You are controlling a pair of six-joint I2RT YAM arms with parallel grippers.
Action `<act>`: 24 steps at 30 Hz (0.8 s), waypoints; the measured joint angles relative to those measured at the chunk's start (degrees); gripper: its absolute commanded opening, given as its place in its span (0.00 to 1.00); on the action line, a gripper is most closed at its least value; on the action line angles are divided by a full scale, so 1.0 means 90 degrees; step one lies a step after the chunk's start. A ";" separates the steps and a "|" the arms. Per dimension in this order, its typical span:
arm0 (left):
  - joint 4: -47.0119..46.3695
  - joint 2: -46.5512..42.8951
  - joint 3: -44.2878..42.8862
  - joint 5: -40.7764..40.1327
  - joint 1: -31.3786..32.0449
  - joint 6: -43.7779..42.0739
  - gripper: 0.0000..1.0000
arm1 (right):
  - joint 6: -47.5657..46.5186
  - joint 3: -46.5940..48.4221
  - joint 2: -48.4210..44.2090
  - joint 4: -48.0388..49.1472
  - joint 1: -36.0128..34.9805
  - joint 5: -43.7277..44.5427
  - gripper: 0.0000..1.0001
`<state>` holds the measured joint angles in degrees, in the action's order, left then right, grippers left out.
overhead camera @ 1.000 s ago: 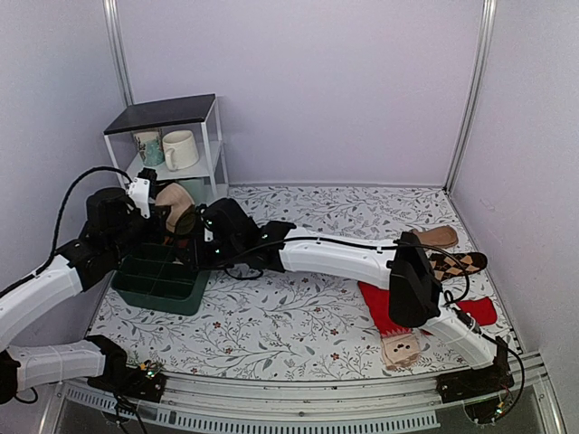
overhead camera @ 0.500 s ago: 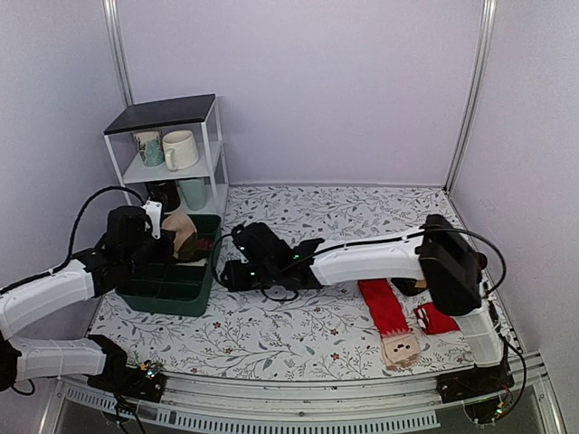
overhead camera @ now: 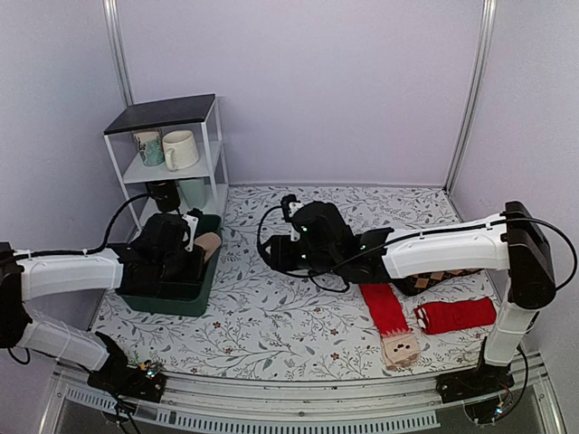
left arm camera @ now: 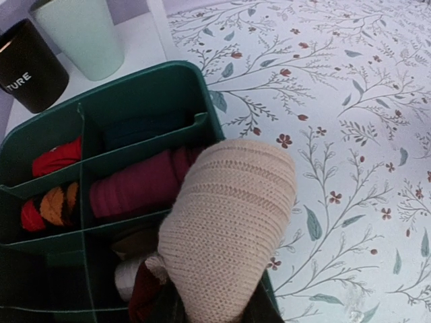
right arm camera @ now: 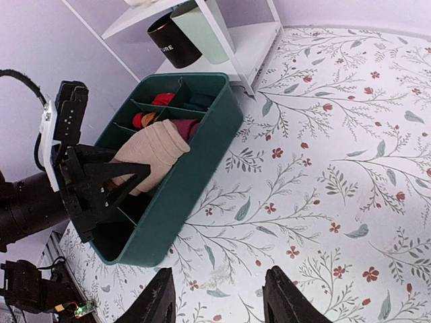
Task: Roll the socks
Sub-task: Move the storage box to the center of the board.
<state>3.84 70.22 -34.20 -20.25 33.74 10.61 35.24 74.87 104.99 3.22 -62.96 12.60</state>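
The socks (left arm camera: 229, 222) are a tan-beige knitted roll, and my left gripper (right arm camera: 137, 165) is shut on it. The roll (overhead camera: 207, 242) hangs over the right-hand side of the green divided bin (overhead camera: 201, 287), tilted up and out past its rim. In the left wrist view the roll hides most of the fingers. My right gripper (right arm camera: 219, 304) is open with nothing in it, over the patterned table to the right of the bin (right arm camera: 202, 145). In the top view the right gripper (overhead camera: 274, 252) stands well apart from the roll.
The bin's compartments hold red, orange, maroon and navy socks (left arm camera: 131, 185). A white shelf (overhead camera: 167, 113) with mugs stands behind it, with a black cup (left arm camera: 30, 74) and a mint cup (left arm camera: 84, 37) at its foot. Red socks (overhead camera: 387, 312), a red roll (overhead camera: 455, 315) and argyle socks (overhead camera: 434, 278) lie at the right.
My right gripper has let go near the roll and pulled back to the right, away from the bin. The left gripper has carried the roll down and right, over the bin's edge.
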 measured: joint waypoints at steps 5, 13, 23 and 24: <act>-0.0044 0.0452 -0.0262 0.0240 0.0119 0.0124 0.00 | -0.0002 -0.0670 -0.0532 0.0051 0.0005 0.0165 0.43; -0.0826 0.0775 -0.0177 0.0617 0.0119 0.0359 0.00 | 0.0158 -0.1613 -0.1826 0.0070 0.0005 0.0719 0.43; -0.1846 0.1897 -0.0753 0.1158 0.0318 0.0593 0.00 | 0.0396 -0.2047 -0.2548 -0.0265 0.0005 0.1307 0.43; -0.1889 0.2045 -0.0894 0.1212 0.0369 0.0590 0.00 | 0.0418 -0.2086 -0.2582 -0.0301 0.0005 0.1365 0.44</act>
<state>-13.17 88.62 -42.24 -9.34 37.06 15.92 39.00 56.10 81.76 0.51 -62.92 24.88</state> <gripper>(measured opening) 0.176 0.432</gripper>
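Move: The storage box's middle lies about 6 cm left of the left hand, nearly level with it fore and aft and some 4 cm below; that hand still holds the beige rolled sock near the box's right rim. The wine-red sock in the box is roughly 8 cm ahead, 3 cm left and 5 cm lower; on the shelf, the pale cup stands about 20 cm ahead and 4 cm left. From the empty right hand, the box is around 22 cm left, 3 cm ahead, 12 cm down. The storage box is dragged along the board to the right by the left hand, which keeps its grip on the beige sock, seems to bear on the right wall, and travels about 10 cm right with some 4 cm forward, rolling its left side down about 15 degrees. The right hand, empty and its opening unchanged, draws away rightward about 11 cm, rising a little and turning clockwise. ##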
